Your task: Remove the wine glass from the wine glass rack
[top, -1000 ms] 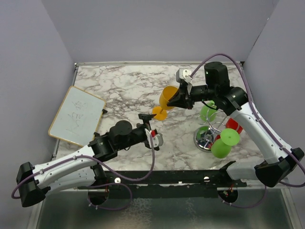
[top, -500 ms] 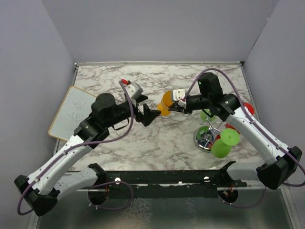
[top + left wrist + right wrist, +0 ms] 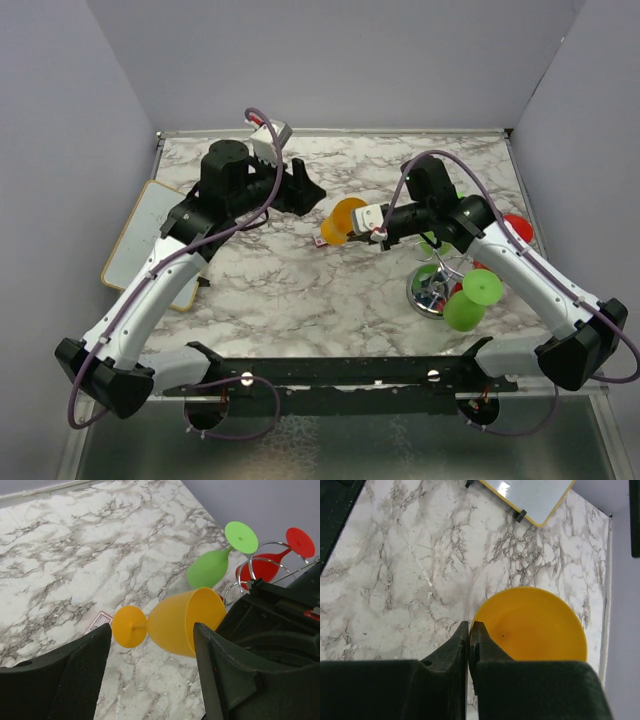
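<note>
An orange wine glass [image 3: 343,222] hangs tipped on its side over the middle of the table, foot to the left. My right gripper [image 3: 376,226] is shut on its rim; in the right wrist view one finger sits inside the bowl [image 3: 535,625] and the other outside, my right gripper [image 3: 469,628] pinching the wall. My left gripper [image 3: 308,190] is open just behind and left of the glass. In its wrist view the orange wine glass [image 3: 182,622] lies beyond my left gripper [image 3: 152,632], touching neither finger. The wine glass rack [image 3: 447,268] stands at the right.
Two green glasses [image 3: 472,298] [image 3: 437,238] and a red one [image 3: 516,227] hang on the rack, the green glass [image 3: 209,569] and red glass [image 3: 262,568] also showing in the left wrist view. A whiteboard [image 3: 130,262] lies at the table's left edge.
My left arm swung up and to the back left, coming in beside the glass with its jaws narrowing a little. My right arm carried the orange glass lower.
</note>
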{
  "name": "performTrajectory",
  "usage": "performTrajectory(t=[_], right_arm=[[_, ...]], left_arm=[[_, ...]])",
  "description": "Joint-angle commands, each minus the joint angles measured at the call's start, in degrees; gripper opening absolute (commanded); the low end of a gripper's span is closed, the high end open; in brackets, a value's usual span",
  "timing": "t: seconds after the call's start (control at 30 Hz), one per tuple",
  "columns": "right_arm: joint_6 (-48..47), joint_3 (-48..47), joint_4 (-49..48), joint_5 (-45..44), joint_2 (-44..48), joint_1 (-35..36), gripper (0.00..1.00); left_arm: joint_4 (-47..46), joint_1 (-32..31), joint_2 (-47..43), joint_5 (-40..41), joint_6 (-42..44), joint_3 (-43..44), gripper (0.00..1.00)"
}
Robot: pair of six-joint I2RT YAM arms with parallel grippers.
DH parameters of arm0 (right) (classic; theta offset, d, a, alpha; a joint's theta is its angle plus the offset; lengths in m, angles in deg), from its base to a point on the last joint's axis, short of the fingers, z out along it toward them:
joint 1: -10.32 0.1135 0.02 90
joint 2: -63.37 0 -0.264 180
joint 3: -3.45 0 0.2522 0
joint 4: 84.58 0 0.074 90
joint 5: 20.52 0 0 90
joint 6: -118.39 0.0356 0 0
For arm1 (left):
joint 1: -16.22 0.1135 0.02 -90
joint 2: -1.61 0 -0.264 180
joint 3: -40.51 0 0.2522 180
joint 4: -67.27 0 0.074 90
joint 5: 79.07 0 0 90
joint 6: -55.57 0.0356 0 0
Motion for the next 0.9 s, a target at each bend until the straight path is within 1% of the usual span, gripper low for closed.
performTrajectory(t=[0.0, 0.07, 0.13, 0.23, 0.4, 0.47, 0.57, 0.67, 0.8, 0.87], right_arm=[[-0.83, -2.68, 0.87, 0.84, -1.98, 2.45, 0.01], [0.04, -2.7, -0.52, 0.16, -2.38, 3.58, 0.01], [0.6, -3.46, -0.81, -0.51, -3.16, 4.33, 0.01], [0.86, -5.01, 0.19, -1.41, -4.57, 5.06, 0.01], [1.78, -5.49, -0.68, -1.89, -4.89, 5.94, 0.01], [2.1, -5.78, -0.71, -2.4, -5.03, 6.3, 0.01], [2.89, -6.16, -0.55, -3.11, -5.52, 6.7, 0.01], [3.45, -6.4, -0.53, -3.41, -6.0, 6.94, 0.01], [4.5, -6.38, -1.36, -4.46, -6.06, 7.38, 0.01], [5.64, -6.37, -2.07, -5.44, -6.17, 7.66, 0.01]], left_arm=[[8.58, -0.9, 3.37, 2.68, 1.94, 5.79, 0.65], [10.61, -2.19, 4.94, 3.53, 3.46, 7.38, 0.62], [11.66, -3.88, 5.59, 5.0, 5.14, 7.99, 0.62], [14.37, -6.87, 7.06, 9.7, 7.85, 9.23, 0.58], [16.66, -9.49, 8.85, 13.1, 9.72, 9.37, 0.43], [17.69, -11.4, 9.26, 16.07, 10.68, 9.79, 0.36], [19.49, -13.87, 10.43, 21.74, 11.99, 11.16, 0.34], [20.47, -15.31, 11.33, 24.66, 12.6, 11.85, 0.33], [21.74, -15.95, 12.72, 27.35, 12.99, 12.6, 0.23], [22.23, -16.45, 13.31, 28.86, 13.19, 13.21, 0.2]])
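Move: The yellow wine glass, held up by its rim in the right fingers, has its middle about 5 cm to the right of the left hand, 2 cm back and 13 cm below. From the right hand that middle is 4 cm ahead, 3 cm left and 7 cm down, while the open left gripper waits some 6 cm ahead, 8 cm left and 6 cm higher. The small card box on the table lies 7 cm ahead of the left hand, 3 cm right and about 34 cm down. Down about 7 cm and slightly right goes the left hand, rolling some 30 degrees left side up so its fingers point more steeply down, and closing most of the way around the wall at the glass's far-left rim. The right hand keeps its pinch on the near rim and carries the glass left, under the left fingers. ##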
